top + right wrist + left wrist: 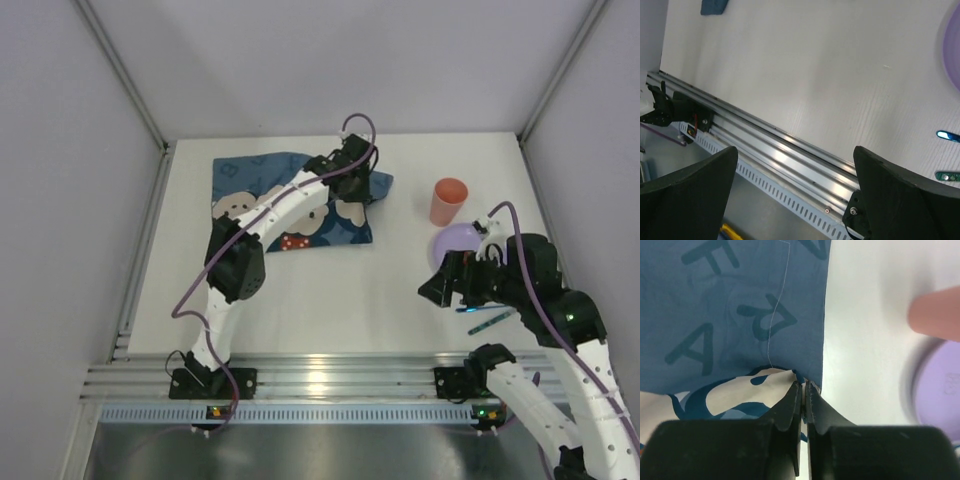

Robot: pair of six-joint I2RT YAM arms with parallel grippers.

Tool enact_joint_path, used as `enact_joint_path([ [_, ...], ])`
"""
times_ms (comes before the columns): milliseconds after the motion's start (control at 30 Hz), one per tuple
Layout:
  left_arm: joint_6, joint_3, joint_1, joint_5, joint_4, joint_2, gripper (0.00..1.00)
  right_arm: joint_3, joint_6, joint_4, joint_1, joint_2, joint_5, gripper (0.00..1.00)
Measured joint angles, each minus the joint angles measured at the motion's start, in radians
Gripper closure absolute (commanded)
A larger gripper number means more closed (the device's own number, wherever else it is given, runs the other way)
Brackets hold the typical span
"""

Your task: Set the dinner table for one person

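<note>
The white dinner table [340, 290] carries a blue bear-and-alphabet placemat [255, 190] at the back left, crumpled and partly folded over. My left gripper [352, 212] is at the mat's right edge. In the left wrist view it [802, 385] is shut on the placemat's [740, 315] edge, with cloth pinched between the fingertips. My right gripper [440, 290] hovers left of a purple plate [455, 243]. In the right wrist view it [795, 150] is wide open and empty above the table's near edge.
A salmon cup [449, 200] stands behind the plate. Blue and green cutlery [490, 318] lies at the front right, partly under my right arm. An aluminium rail [320, 375] runs along the near edge. Grey walls close in both sides.
</note>
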Motion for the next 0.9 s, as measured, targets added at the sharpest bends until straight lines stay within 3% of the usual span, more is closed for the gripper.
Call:
enact_joint_path([
  [33, -0.006, 0.027, -0.023, 0.005, -0.003, 0.021, 0.53, 0.002, -0.001, -0.006, 0.006, -0.005, -0.002, 0.0],
  [67, -0.015, 0.044, -0.045, 0.014, -0.002, 0.037, 0.14, 0.002, -0.002, -0.013, 0.013, -0.009, -0.003, 0.0],
  [100, -0.031, 0.051, -0.07, 0.023, -0.002, 0.051, 0.02, 0.002, -0.003, -0.02, 0.023, -0.012, -0.003, 0.0],
  [267, -0.107, 0.048, -0.142, 0.059, -0.001, 0.057, 0.02, 0.002, -0.011, -0.049, 0.051, -0.018, -0.004, 0.0],
  [433, -0.132, 0.034, -0.104, 0.05, -0.004, -0.026, 0.02, 0.002, -0.011, -0.057, 0.064, -0.014, 0.001, 0.0],
  [533, -0.133, -0.055, -0.015, 0.036, 0.001, -0.159, 0.02, 0.002, -0.011, -0.055, 0.065, 0.003, 0.001, 0.0],
  [700, -0.119, -0.304, 0.252, 0.014, 0.019, -0.389, 0.03, 0.002, -0.007, -0.023, 0.065, 0.08, -0.005, 0.0],
  [800, -0.093, -0.435, 0.365, -0.017, 0.018, -0.42, 0.03, 0.002, 0.007, 0.029, 0.066, 0.164, -0.022, 0.0],
  [900, -0.069, -0.517, 0.378, -0.014, -0.007, -0.393, 0.03, 0.002, 0.027, 0.113, 0.068, 0.298, -0.056, 0.01],
])
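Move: The left hand, pinching the placemat's right edge, has the table spot where that edge will lie about 9 cm to its right, 4 cm back and 9 cm below. The cup stands some 19 cm right and 2 cm ahead of the hand, the plate 24 cm right and 7 cm back. From the right hand that spot is roughly 25 cm ahead, 5 cm left and 17 cm down; the plate is 19 cm ahead, 9 cm right. Still pinching the placemat's right edge, the left hand pulls it on to the right and back, about 8 cm right, and opens wide to let go. It then arcs up and some 30 cm left over the mat, sinking open towards the left end and turning counter-clockwise. The open right hand eases back slightly, then reaches forward, left and down towards the mat's right side, tipping downward. ##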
